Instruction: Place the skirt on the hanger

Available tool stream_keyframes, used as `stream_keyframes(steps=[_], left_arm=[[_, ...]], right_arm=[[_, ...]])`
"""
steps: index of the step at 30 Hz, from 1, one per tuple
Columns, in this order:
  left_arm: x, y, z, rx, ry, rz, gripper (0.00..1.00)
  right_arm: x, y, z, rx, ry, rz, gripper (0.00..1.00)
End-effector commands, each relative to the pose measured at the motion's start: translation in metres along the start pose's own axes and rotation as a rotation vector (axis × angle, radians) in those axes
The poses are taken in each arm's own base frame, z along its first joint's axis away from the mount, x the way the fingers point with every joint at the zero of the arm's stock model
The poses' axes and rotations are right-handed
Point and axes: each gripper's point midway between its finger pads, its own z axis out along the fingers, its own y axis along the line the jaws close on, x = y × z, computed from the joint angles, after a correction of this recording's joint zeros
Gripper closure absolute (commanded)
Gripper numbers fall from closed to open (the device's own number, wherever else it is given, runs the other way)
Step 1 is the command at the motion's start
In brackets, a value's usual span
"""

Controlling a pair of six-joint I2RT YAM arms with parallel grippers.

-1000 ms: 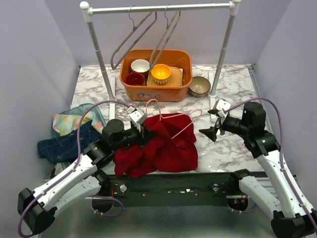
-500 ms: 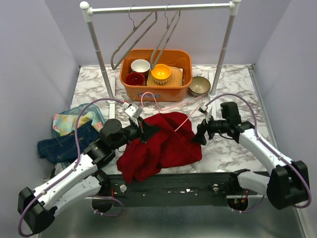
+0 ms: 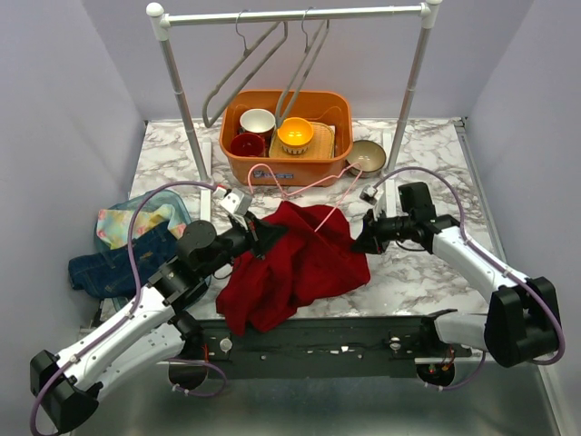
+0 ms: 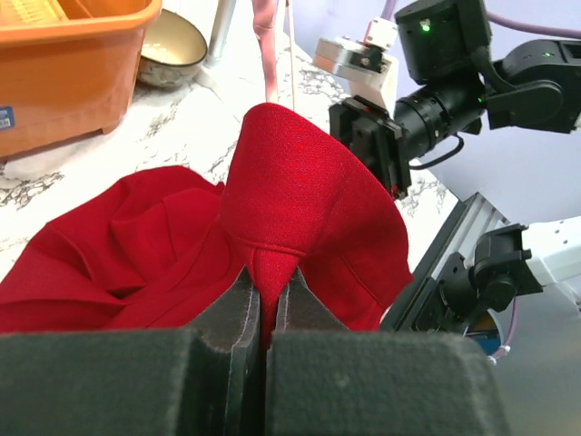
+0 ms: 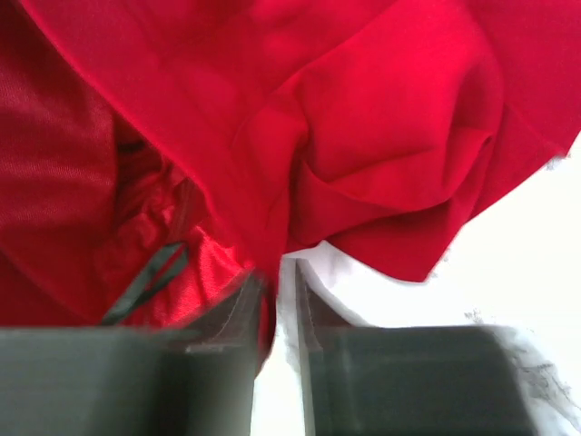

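The red skirt (image 3: pixel 300 268) lies bunched on the marble table, with one fold raised. My left gripper (image 3: pixel 270 232) is shut on that raised fold (image 4: pixel 300 191), fabric pinched between its fingertips (image 4: pixel 270 282). A thin pink hanger (image 3: pixel 318 186) rises from the skirt's top toward the orange basin, and it also shows in the left wrist view (image 4: pixel 270 54). My right gripper (image 3: pixel 357 243) is at the skirt's right edge. Its jaws (image 5: pixel 280 272) stand narrowly apart, with the skirt's hem (image 5: pixel 363 118) between them against the left finger and a slit of table still showing.
An orange basin (image 3: pixel 286 168) holding bowls stands behind the skirt, under a white rack (image 3: pixel 290 14) with grey hangers. A patterned bowl (image 3: pixel 368 156) sits beside the basin by the rack's right post. Jeans and a patterned cloth (image 3: pixel 118 263) lie at the left.
My right arm swung left to the skirt's edge and its jaws narrowed from wide open. My left gripper lifted the skirt fold up and back, and the pink hanger shifted with it.
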Motion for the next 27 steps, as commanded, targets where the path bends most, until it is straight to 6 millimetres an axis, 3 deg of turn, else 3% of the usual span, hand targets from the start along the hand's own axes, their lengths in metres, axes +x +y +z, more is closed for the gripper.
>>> stream_keyframes(steps=[1, 6, 9, 17, 27], left_arm=[[-0.034, -0.021, -0.005, 0.068, -0.081, 0.072, 1.00], [-0.027, -0.036, -0.016, 0.146, 0.010, 0.175, 1.00], [-0.020, -0.036, -0.020, 0.158, 0.061, 0.230, 1.00], [-0.016, -0.035, -0.020, 0.169, 0.142, 0.316, 1.00], [-0.008, -0.009, -0.014, 0.063, 0.287, 0.422, 1.00]], right_arm=[[-0.024, -0.008, -0.006, 0.054, -0.013, 0.043, 0.98], [-0.071, -0.045, -0.053, 0.219, -0.171, 0.088, 0.99], [-0.091, -0.049, -0.071, 0.258, -0.227, 0.052, 0.99], [-0.117, -0.058, -0.099, 0.334, -0.259, 0.030, 0.99], [-0.145, -0.068, -0.134, 0.512, -0.300, -0.081, 0.99]])
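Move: The skirt's right waistband edge already lies between the right hand's half-closed fingers. The hanger's free right end is about 13 cm ahead of that hand, 1 cm to its right and 17 cm above. From the right hand the bowl stands some 27 cm ahead and 5 cm right, and the rack's right foot 18 cm ahead and 12 cm right, both about 6 cm lower. From the left hand, that hanger end lies roughly 16 cm ahead, 19 cm right and 2 cm up. The right fingers finish closing and pinch the waistband edge, then carry it about 12 cm up, 9 cm forward and 6 cm right, towards the hanger's right end, the hand turning clockwise some 20 degrees. The left hand keeps its hold on the other side of the waistband, easing back about 2.5 cm, then slightly forward, and rolling its left side up some 20 degrees while swinging clockwise. ##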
